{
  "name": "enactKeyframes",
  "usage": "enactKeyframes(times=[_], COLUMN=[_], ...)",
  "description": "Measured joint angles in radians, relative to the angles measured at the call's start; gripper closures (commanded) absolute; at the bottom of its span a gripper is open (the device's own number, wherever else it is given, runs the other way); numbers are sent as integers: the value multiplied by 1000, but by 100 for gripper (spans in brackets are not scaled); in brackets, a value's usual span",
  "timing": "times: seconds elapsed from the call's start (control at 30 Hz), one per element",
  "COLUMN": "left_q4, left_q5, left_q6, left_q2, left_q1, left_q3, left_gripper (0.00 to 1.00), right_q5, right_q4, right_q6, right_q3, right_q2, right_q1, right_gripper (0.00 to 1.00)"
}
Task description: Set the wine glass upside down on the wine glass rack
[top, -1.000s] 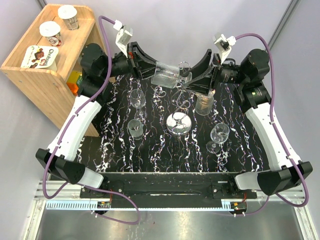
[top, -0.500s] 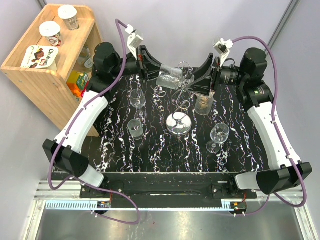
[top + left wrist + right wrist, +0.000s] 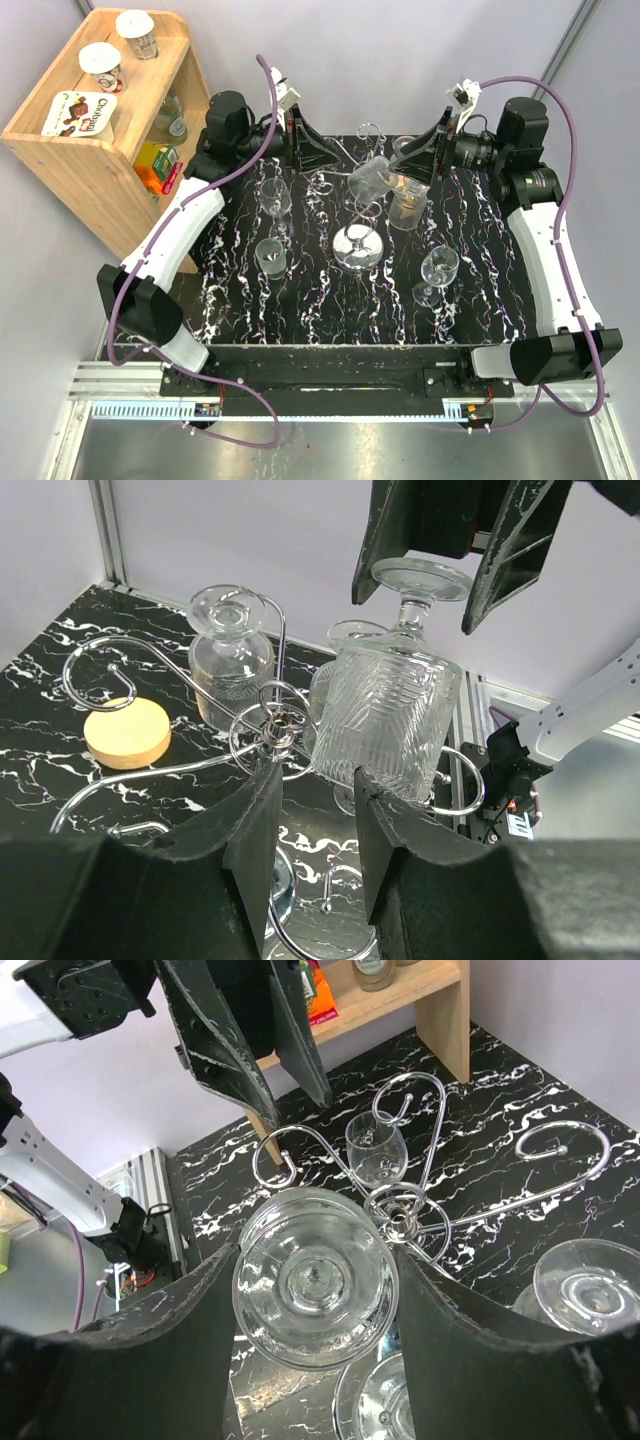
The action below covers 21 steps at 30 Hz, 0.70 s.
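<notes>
The wine glass [image 3: 370,181], patterned clear glass, hangs upside down beside the top of the wine glass rack [image 3: 357,247]. My right gripper [image 3: 412,165] is shut on its round foot [image 3: 315,1275], which fills the gap between the fingers. From the left wrist, the ribbed bowl [image 3: 385,725] hangs below the foot [image 3: 420,578], close to the rack's hub [image 3: 277,725]. My left gripper [image 3: 318,160] stands open just left of the bowl, with nothing between its fingers [image 3: 262,810]. Whether the stem sits in a wire arm is unclear.
Other glasses stand on the black marbled table: two at the left [image 3: 275,197] [image 3: 270,257], one at the right [image 3: 440,268], one behind the rack [image 3: 408,207]. A wooden coaster [image 3: 125,733] lies by the curled arms. A wooden shelf [image 3: 90,140] stands at the far left.
My left gripper opened, let go of the bowl and moved lower. The glass swung from lying sideways to hanging bowl-down from my right gripper, shifting right toward the rack's top.
</notes>
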Motion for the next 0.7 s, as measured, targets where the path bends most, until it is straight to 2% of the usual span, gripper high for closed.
enactKeyframes(times=[0.17,0.33,0.57,0.7], left_q4=[-28,-100,-214,-275], left_q5=[0,-6,-27,-63], left_q6=[34,97,176,232], left_q2=[14,14,14,13], left_q1=[-2,-2,-13,-60], left_q3=[0,31,166,241], left_gripper=[57,46,34,25], right_q5=[19,37,53,63], right_q4=[-57,-100,-100,-100], right_q6=[-37,-71,-49,-40], right_q3=[18,58,170,237], right_q2=[4,9,63,97], right_q1=[2,2,2,6], right_gripper=[100,100,100,100])
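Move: The right hand already holds the upside-down wine glass by its foot end. From it, the rack's hub lies about 6 cm left, 3 cm forward and 9 cm below; a glass hanging from the rack is some 4 cm forward, 2 cm right and 14 cm below. From the empty left hand, the held glass's bowl is roughly 8 cm right, 2 cm back and 5 cm lower, while the hub is about 8 cm right, 3 cm forward and 8 cm below. Upward, after a brief near-standstill, the right hand carries the held glass about 4 cm higher above the rack and some 2 cm forward, keeping its grip and barely turning. The left hand dips about 1 cm, then rises roughly 5 cm and eases back a couple of centimetres, rolling some 10 degrees while its free fingers open much wider. ##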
